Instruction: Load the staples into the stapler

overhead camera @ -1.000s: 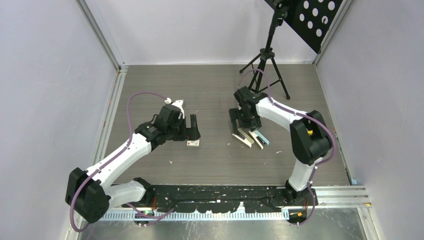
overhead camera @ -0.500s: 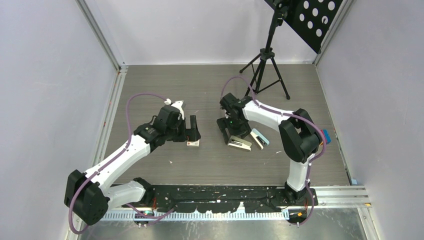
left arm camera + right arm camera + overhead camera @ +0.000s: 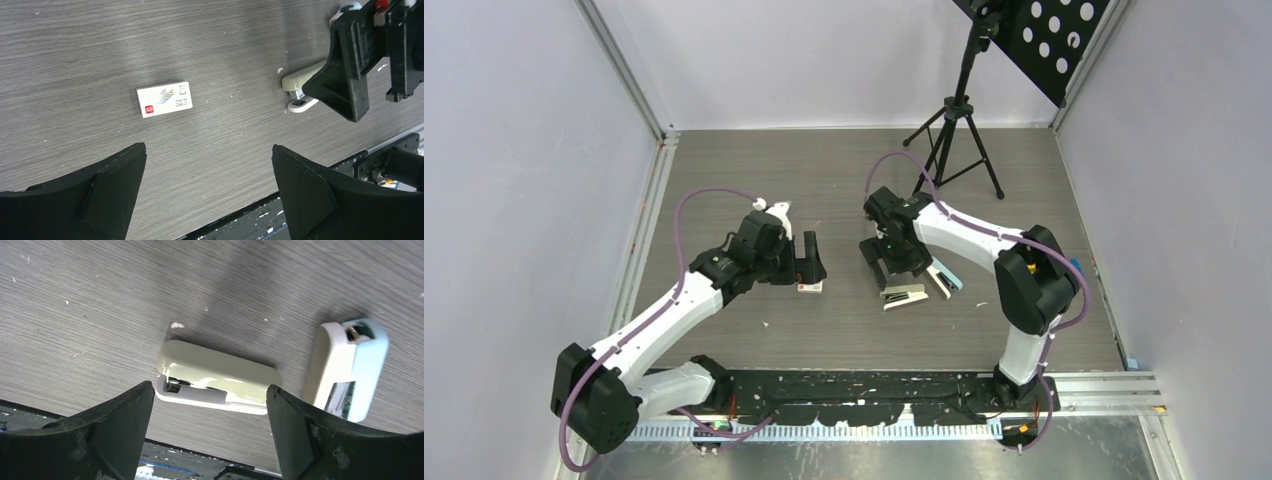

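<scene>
The staples, a small flat white box (image 3: pixel 810 287) with a reddish mark, lie left of centre on the grey table. The box (image 3: pixel 164 99) shows ahead of my left gripper's fingertips. My left gripper (image 3: pixel 809 262) (image 3: pixel 207 149) hovers over the box, open and empty. A cream stapler (image 3: pixel 904 296) (image 3: pixel 217 375) lies closed on its side right of centre, and its end (image 3: pixel 302 90) also shows in the left wrist view. My right gripper (image 3: pixel 890 262) (image 3: pixel 209 388) stands open just behind and above it, holding nothing. A white and pale-blue stapler (image 3: pixel 943 277) (image 3: pixel 350 367) lies close to its right.
A black tripod (image 3: pixel 954 130) stands at the back right, under a black perforated panel (image 3: pixel 1044 40). Pale walls close in the table on three sides. A black rail (image 3: pixel 874 395) with the arm bases runs along the near edge.
My right gripper has moved nearer and slightly left, still beside the pale-blue stapler. The cream stapler has turned to lie crosswise and shifted slightly left and nearer. The left arm has hardly moved.
</scene>
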Controlling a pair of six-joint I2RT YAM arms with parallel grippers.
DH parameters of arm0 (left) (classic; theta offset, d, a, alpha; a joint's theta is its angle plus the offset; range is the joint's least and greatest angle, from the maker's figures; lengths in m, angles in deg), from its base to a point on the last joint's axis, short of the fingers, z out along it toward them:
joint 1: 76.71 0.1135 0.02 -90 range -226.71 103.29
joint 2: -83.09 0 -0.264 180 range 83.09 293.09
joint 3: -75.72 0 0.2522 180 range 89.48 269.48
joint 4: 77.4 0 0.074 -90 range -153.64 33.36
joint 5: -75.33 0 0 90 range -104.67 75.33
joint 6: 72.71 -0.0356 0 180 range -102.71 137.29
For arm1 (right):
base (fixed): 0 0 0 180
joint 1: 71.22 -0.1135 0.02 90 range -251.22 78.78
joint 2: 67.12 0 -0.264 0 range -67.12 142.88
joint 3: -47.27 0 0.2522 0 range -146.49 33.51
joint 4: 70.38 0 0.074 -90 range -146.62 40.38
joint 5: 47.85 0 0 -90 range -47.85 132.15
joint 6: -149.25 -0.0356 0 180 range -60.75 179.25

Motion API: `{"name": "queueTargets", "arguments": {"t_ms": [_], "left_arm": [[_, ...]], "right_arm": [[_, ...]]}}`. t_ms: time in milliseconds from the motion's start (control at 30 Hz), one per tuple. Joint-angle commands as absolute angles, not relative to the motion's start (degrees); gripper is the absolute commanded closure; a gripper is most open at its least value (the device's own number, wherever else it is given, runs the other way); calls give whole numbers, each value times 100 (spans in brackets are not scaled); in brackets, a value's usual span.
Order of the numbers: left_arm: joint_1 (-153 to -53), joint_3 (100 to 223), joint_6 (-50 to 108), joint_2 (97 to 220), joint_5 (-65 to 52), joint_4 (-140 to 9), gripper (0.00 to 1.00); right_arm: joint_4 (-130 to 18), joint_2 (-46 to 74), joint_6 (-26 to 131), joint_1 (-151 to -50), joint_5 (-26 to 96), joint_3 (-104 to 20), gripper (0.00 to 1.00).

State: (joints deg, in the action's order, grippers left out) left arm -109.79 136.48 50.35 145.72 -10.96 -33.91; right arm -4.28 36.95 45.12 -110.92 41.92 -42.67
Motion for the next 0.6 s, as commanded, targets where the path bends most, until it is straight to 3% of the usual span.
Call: {"name": "queueTargets", "arguments": {"t_ms": [0,167,567], "left_arm": [[-10958,13623,5111,14480,-708,-3642,1],[-10958,13673,5139,14691,-455,-3781,1],[-10956,13711,5305,14859,-419,-3979,1]], "right_arm": [[-290,3077,4322,-11018,4533,-4092,13],[-577,2345,3484,-10955,4903,-3410,13],[-1228,1290,-203,-11412,6178,-2457,14]]}}
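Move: The olive stapler lies crosswise almost under the right hand's open fingers, some 2 cm back, 1 cm to the right and about 4 cm below. Its neighbour, the blue stapler, is about 9 cm to this hand's right and 2 cm farther out, at the same level. From the left hand the olive stapler lies about 19 cm to the right, level with it fore and aft, and roughly 12 cm lower. Touching nothing that can be seen, the open right hand leaves the olive stapler, going about 4 cm right, 3 cm up and 2 cm back, to hang over the near side of the two staplers. It turns some 35 degrees clockwise, its fingertips tipping slightly forward. The open left hand shifts about 2 cm right, towards the staplers. ##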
